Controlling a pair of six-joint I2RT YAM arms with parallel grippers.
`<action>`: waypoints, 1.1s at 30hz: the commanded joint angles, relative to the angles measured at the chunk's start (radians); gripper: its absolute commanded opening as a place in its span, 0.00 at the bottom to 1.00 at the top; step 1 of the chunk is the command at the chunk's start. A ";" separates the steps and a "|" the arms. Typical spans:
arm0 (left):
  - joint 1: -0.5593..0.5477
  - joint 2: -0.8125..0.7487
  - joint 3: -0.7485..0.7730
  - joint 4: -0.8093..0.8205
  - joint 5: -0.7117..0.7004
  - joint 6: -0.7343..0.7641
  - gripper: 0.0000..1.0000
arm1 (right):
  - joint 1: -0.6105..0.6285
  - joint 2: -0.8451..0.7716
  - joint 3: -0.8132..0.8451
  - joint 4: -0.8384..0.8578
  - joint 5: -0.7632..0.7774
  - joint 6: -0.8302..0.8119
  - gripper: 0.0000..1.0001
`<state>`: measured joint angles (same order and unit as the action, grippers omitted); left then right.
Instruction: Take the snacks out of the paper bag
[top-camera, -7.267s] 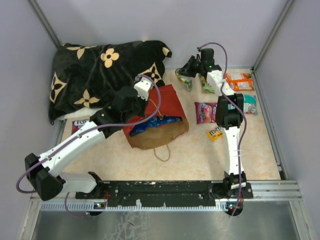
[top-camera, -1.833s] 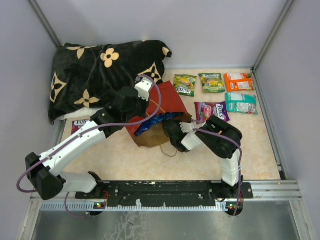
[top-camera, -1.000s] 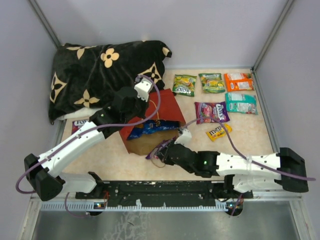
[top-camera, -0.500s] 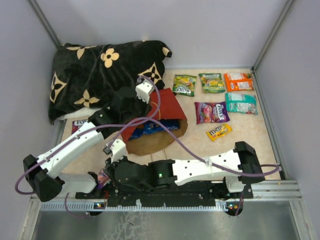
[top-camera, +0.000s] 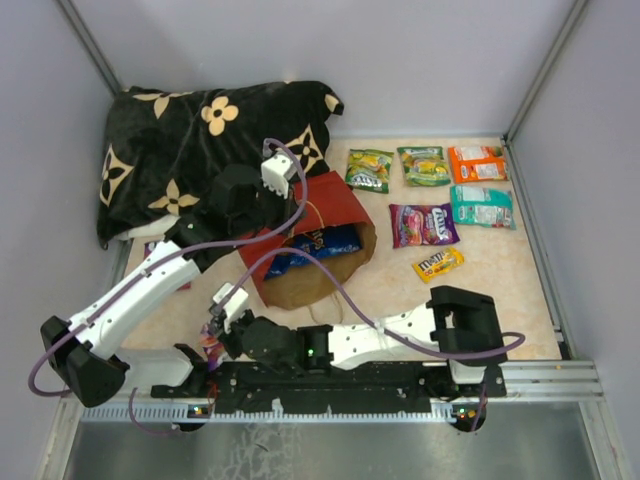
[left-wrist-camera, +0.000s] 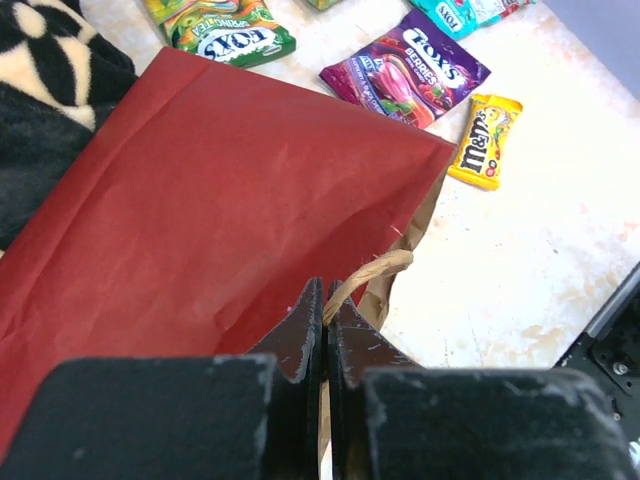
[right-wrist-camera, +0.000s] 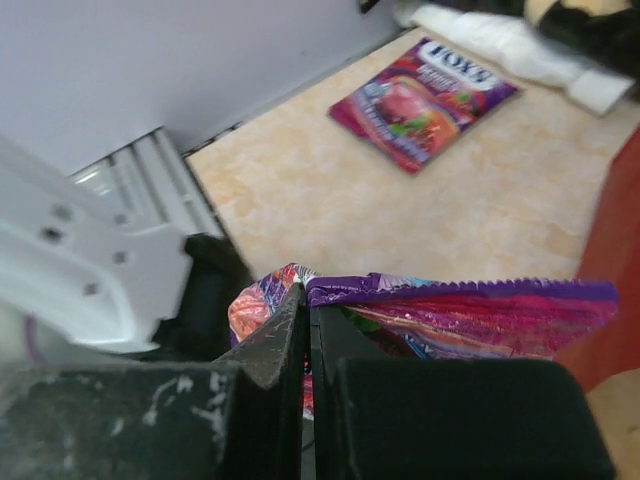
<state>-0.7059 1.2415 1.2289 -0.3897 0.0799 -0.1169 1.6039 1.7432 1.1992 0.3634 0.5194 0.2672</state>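
Note:
The red paper bag (top-camera: 325, 205) lies on its side, its brown mouth (top-camera: 312, 282) facing the near edge. A blue Doritos bag (top-camera: 318, 247) shows inside. My left gripper (top-camera: 262, 195) (left-wrist-camera: 325, 292) is shut on the bag's looped handle (left-wrist-camera: 377, 268) and holds the upper side (left-wrist-camera: 220, 200) up. My right gripper (top-camera: 217, 335) (right-wrist-camera: 306, 290) reaches far to the near left and is shut on a purple snack packet (right-wrist-camera: 460, 312) (top-camera: 211, 350). Other snacks lie on the table: green ones (top-camera: 369, 170) (top-camera: 425, 165), orange (top-camera: 477, 162), teal (top-camera: 482, 206), purple (top-camera: 423, 224) and the M&M's (top-camera: 438, 263).
A black flower-patterned pillow (top-camera: 200, 140) fills the far left corner. Another purple Fox's packet (right-wrist-camera: 425, 98) (top-camera: 155, 250) lies by the pillow under the left arm. The left arm's base (top-camera: 85, 365) and the front rail (top-camera: 330, 380) are close to the right gripper.
My right arm swung from the bag's mouth to the near left, carrying the purple packet. My left gripper kept hold of the handle and shifted slightly back and left, opening the mouth wider.

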 joint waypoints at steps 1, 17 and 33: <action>0.028 -0.003 0.041 0.007 0.089 -0.038 0.00 | -0.062 -0.017 -0.048 0.359 0.020 -0.120 0.00; 0.080 -0.028 0.065 -0.037 0.084 0.022 0.00 | -0.188 0.124 -0.191 0.652 -0.145 0.021 0.00; 0.138 -0.032 0.091 -0.052 0.146 0.008 0.00 | -0.244 0.334 0.085 0.428 -0.229 -0.123 0.00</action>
<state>-0.5941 1.2343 1.2747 -0.4530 0.1780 -0.1013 1.3830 2.0605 1.2133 0.7681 0.3183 0.2474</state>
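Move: The right gripper pinches a purple Fox's packet by its edge. The bare table spot it is headed for lies about 8 cm ahead, 9 cm left and 19 cm below. The laid Fox's packet is about 14 cm ahead, 14 cm left and 18 cm below, and the paper bag some 18 cm ahead and 22 cm right, lower down. From the left gripper, which holds the bag's handle, that spot is roughly 12 cm back, 26 cm left and well below. Carry the pinched Fox's packet forward about 8 cm with the right gripper, rising only slightly. Then sink some 10 cm towards the table near the laid packet, and finish by easing forward and left. Roll the wrist about 15 degrees and mostly back on the way, fingers kept shut. With the left gripper keep the handle and draw it about 3 cm, mostly left. ##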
